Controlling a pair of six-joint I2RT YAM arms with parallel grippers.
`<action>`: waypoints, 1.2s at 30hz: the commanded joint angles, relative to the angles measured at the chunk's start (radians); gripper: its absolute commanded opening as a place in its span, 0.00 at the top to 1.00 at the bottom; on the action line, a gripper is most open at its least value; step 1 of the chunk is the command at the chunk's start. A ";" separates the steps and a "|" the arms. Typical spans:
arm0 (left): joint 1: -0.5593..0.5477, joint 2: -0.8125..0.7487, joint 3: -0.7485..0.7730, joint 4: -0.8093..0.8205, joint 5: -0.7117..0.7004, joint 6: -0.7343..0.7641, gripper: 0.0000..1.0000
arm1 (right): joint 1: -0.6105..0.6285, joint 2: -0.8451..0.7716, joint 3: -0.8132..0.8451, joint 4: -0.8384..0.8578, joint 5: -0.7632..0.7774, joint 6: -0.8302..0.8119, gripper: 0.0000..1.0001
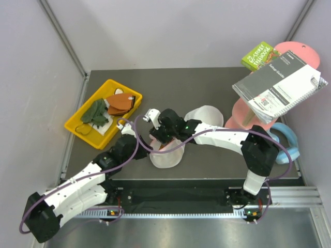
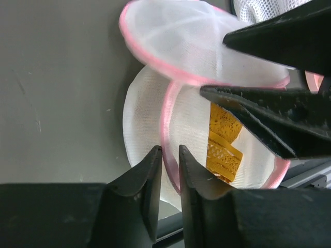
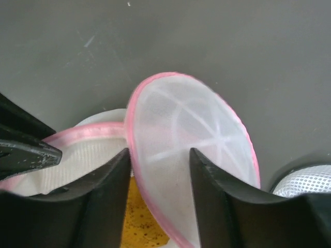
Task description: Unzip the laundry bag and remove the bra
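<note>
The laundry bag (image 1: 166, 157) lies unzipped at the table's front middle, its two pink-rimmed white mesh halves apart. The lower half (image 2: 145, 119) rests on the table and the bright orange-yellow bra (image 2: 223, 139) lies inside it. My left gripper (image 2: 170, 152) is shut on that half's pink rim (image 2: 165, 124). The lid half (image 3: 191, 134) stands tilted up above it. My right gripper (image 3: 159, 155) straddles the lid, one finger at its rim and the other against the mesh dome. The bra (image 3: 134, 222) shows below the lid. The right gripper's black fingers (image 2: 279, 41) reach in from the right.
A yellow tray (image 1: 77, 126) at the back left holds dark green and reddish-brown cloth. A plain white dome (image 1: 207, 116) sits just behind the bag. At the right edge are a spiral booklet (image 1: 279, 85), a green box (image 1: 260, 55) and a blue ring (image 1: 289, 139).
</note>
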 commanded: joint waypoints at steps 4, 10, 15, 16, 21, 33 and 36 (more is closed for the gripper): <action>0.001 -0.002 -0.004 0.062 -0.006 -0.003 0.90 | 0.024 0.007 0.047 0.027 0.086 -0.001 0.84; 0.001 0.009 0.012 0.070 -0.055 0.007 1.00 | 0.022 0.003 0.059 0.048 0.179 0.030 1.00; 0.020 0.078 0.084 0.062 -0.129 0.072 1.00 | 0.015 0.009 0.119 0.056 0.290 0.048 1.00; 0.029 0.095 0.121 0.059 -0.138 0.089 1.00 | 0.012 0.009 0.146 0.061 0.322 0.051 1.00; 0.148 0.158 0.229 0.044 -0.170 0.184 1.00 | -0.025 -0.002 0.233 0.079 0.420 0.062 1.00; 0.264 -0.017 0.062 0.127 -0.140 0.091 1.00 | -0.067 -0.193 0.000 0.312 0.567 0.298 1.00; 0.262 -0.083 0.014 0.116 -0.140 0.078 1.00 | -0.065 -0.244 -0.065 0.328 0.603 0.361 1.00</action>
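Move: The laundry bag's pink left rim already runs between the left fingers, within about 1 cm; the bra inside lies some 8 cm to the right, 2 cm farther out and 5 cm lower, the yellow tray's middle roughly 24 cm left and 18 cm out. Its unzipped flap lies between the right fingertips, centred about 1 cm ahead, 1 cm right and 2 cm below, with the bra about 4 cm back, 4 cm right and 5 cm lower, and the white mesh bag 23 cm right and 13 cm ahead. Both hands first shut almost in place, the left pinching the pink rim and the right pinching the flap at its pink hem. Then both carry their holds forward and up while drawing apart, the right rising about 13 cm as it goes forward and right and turns some 35 degrees clockwise, the left going forward, left and a little up, turning roughly 20 degrees counter-clockwise, and easing back and down slightly at the end. ##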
